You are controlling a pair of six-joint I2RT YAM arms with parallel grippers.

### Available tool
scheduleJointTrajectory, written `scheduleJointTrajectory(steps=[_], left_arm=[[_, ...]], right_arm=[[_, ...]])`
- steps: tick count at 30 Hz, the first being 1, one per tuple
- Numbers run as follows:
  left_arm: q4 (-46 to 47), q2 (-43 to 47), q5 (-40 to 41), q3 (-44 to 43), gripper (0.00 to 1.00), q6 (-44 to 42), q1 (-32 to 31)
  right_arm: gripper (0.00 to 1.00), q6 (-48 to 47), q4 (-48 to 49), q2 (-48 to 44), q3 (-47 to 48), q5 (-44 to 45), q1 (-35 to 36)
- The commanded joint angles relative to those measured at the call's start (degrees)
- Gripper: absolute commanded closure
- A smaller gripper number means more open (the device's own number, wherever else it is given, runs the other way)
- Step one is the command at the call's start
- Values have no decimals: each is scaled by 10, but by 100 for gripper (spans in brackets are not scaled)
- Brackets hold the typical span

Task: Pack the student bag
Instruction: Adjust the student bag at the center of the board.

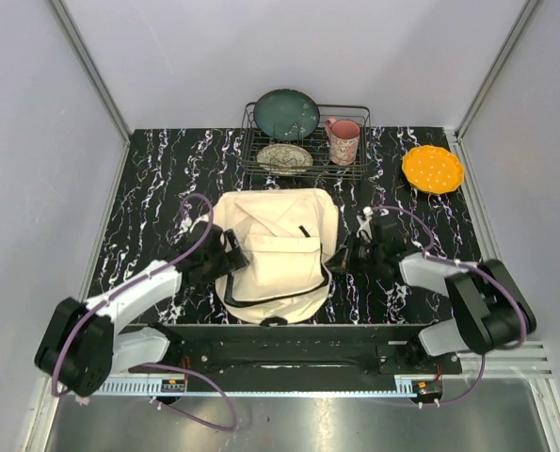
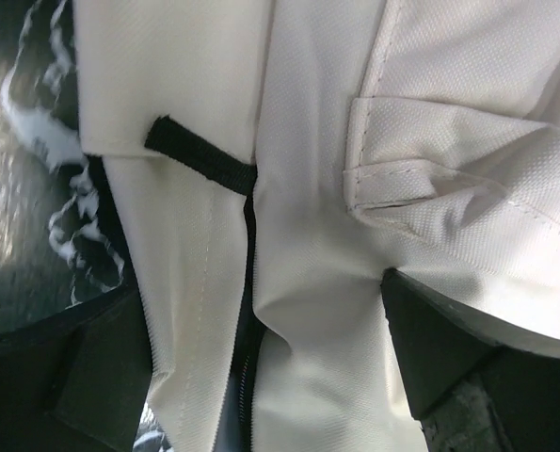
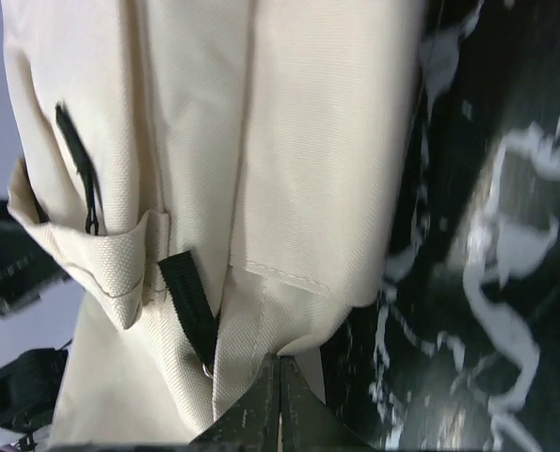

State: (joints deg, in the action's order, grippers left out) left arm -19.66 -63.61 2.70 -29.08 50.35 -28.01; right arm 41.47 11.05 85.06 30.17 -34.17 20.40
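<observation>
The student bag [image 1: 275, 254], a cream canvas backpack with black trim, lies flat in the middle of the black marbled table. My left gripper [image 1: 225, 252] is at its left side. In the left wrist view that gripper [image 2: 270, 367] stands open, its dark fingers [image 2: 91, 377] wide apart either side of a fold of the bag [image 2: 317, 311] with a black zip line, below a black pull tab [image 2: 200, 155]. My right gripper [image 1: 341, 254] is at the bag's right edge. There the gripper [image 3: 280, 365] is shut, pinching a point of cream fabric [image 3: 289, 188] beside another black tab [image 3: 190, 306].
A wire dish rack [image 1: 355, 169] stands at the back, holding a dark green plate [image 1: 286, 113], a patterned plate [image 1: 284, 157] and a pink mug [image 1: 344, 141]. An orange plate [image 1: 432, 169] lies at the back right. Grey walls enclose the table on three sides.
</observation>
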Motion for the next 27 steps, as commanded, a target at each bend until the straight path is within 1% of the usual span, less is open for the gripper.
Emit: scheduleJointTrajectory(steps=[1, 2, 3, 4, 5, 6, 7, 9, 10, 11, 14, 16, 17, 19, 23, 24, 27], left_arm=[[46, -57, 6, -111, 3, -60, 1], [31, -71, 26, -126, 2, -81, 1], [18, -77, 37, -140, 2, -92, 1], [4, -82, 50, -167, 1, -99, 3], [-17, -85, 75, -176, 1, -112, 5], [-27, -86, 80, -182, 1, -118, 8], [-34, -83, 86, -189, 1, -122, 15], [-49, -63, 109, -189, 1, -133, 18], [-55, -53, 115, -189, 1, -136, 20], [-68, -33, 126, -192, 1, -140, 22], [-97, 12, 140, -205, 1, -150, 23], [-113, 36, 150, -213, 1, -155, 23], [-119, 59, 156, -214, 1, -160, 23], [-120, 78, 154, -220, 1, -169, 23], [-122, 85, 126, -259, 1, -187, 23], [-120, 82, 121, -267, 1, -187, 23], [-99, 68, 103, -280, 1, -185, 23]], right_arm=[[100, 63, -8, -120, -69, 16, 46], [100, 67, -14, -137, -74, 29, 48], [93, 69, -23, -153, -77, 34, 50], [90, 68, -45, -182, -77, 39, 50], [86, 68, -53, -197, -77, 44, 52], [78, 69, -62, -211, -75, 51, 51], [58, 66, -93, -238, -67, 64, 51], [50, 59, -125, -259, -58, 111, 50], [40, 49, -158, -273, -43, 135, 50], [40, 45, -169, -276, -35, 167, 50], [40, 43, -183, -263, -8, 192, 48], [40, 49, -190, -235, 17, 196, 47], [39, 49, -196, -225, 28, 200, 47], [37, 47, -199, -202, 53, 201, 46], [27, 52, -193, -190, 70, 213, 46], [23, 54, -192, -187, 73, 214, 46], [19, 52, -193, -176, 81, 201, 46]])
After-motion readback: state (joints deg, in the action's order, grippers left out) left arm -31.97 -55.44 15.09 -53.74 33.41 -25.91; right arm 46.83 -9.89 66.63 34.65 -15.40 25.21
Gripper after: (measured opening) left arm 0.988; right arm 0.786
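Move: The right hand is still shut on the student bag's right edge, with the bag's middle about 12 cm to its left, 2 cm ahead and 1 cm lower. The left hand is open over the left edge; the bag's middle is some 9 cm to its right, 1 cm ahead and 2 cm lower. From the right hand the dish rack's middle is about 30 cm ahead and 6 cm left, and the pink notebook roughly 5 cm ahead and 12 cm right. Right hand draws the pinched bag edge back 5 cm and releases; left goes forward 7 cm, then lifts. ##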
